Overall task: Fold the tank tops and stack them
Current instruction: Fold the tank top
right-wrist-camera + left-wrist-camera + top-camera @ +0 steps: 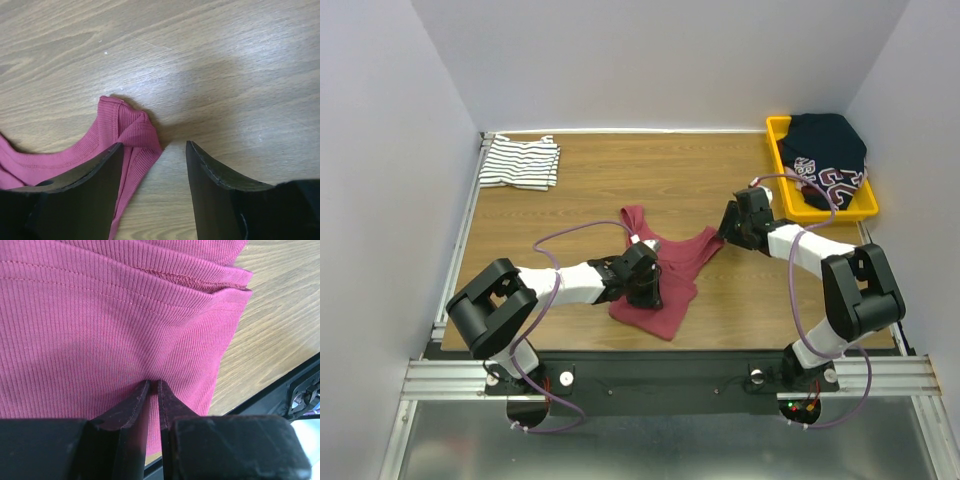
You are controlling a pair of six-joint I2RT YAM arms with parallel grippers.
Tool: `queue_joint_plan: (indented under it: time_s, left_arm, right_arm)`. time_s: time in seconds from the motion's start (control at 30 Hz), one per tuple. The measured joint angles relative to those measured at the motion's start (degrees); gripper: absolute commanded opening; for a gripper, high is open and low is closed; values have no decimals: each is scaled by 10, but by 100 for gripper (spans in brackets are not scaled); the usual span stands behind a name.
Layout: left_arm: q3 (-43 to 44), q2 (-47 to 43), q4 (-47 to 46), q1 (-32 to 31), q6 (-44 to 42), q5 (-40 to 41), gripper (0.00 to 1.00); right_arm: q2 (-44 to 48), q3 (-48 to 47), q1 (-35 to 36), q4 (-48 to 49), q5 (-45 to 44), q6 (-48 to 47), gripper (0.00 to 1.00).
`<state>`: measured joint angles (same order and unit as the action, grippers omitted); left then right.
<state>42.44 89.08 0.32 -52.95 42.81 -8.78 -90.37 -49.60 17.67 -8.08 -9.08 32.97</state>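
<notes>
The maroon tank top [665,280] lies partly bunched on the table's middle, one strap toward the back left and one toward the right. My left gripper [648,283] rests on its body. In the left wrist view the jaws [154,383] are shut, pinching a pucker of the ribbed maroon cloth [100,330]. My right gripper [726,236] is open at the right strap's tip. In the right wrist view the strap end [131,129] lies on the wood between the fingers [155,146], close to the left one. The striped white tank top [520,162] lies folded at the far left corner.
A yellow bin [778,150] at the back right holds a dark garment with lettering [828,158]. Grey walls close in the table on the left, back and right. The black front rail [280,390] runs just past the maroon top's near edge.
</notes>
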Motion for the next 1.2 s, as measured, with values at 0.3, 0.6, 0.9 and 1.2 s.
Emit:
queue_joint_plan:
  time_s: [0.3, 0.6, 0.9, 1.2]
  left_arm:
    - [0, 0, 0, 0, 0, 0, 24]
    - [0, 1, -1, 0, -3, -1, 23]
    - [0, 2, -3, 0, -4, -3, 23]
    - [0, 2, -3, 0, -4, -3, 23]
  right_arm:
    - [-20, 9, 0, 42, 12, 28, 47]
    - [-32, 5, 0, 61, 16, 38, 47]
    - [-53, -21, 0, 64, 29, 56, 13]
    - [-79, -58, 0, 46, 38, 74, 0]
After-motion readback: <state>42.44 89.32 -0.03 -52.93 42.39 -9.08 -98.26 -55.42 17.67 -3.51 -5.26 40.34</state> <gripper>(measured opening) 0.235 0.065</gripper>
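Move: The tank top's loose strap end lies just beyond the right fingertips, about 2 cm ahead, 1 cm left and 1 cm below. The other strap is some 23 cm left and 6 cm ahead of the right hand; the yellow bin is about 26 cm right and 17 cm ahead. From the left hand the loose strap end lies roughly 18 cm ahead and 17 cm right at about its level, with the folded body directly under its tips. The loose strap end of the tank top is approached by the part-open right hand, which dips about 1 cm, slides forward and left about 5 cm in all, and rolls some 10 degrees, its left side rising. The fingers close almost fully late on and pinch the strap. The left hand keeps its tips still on the folded body. ##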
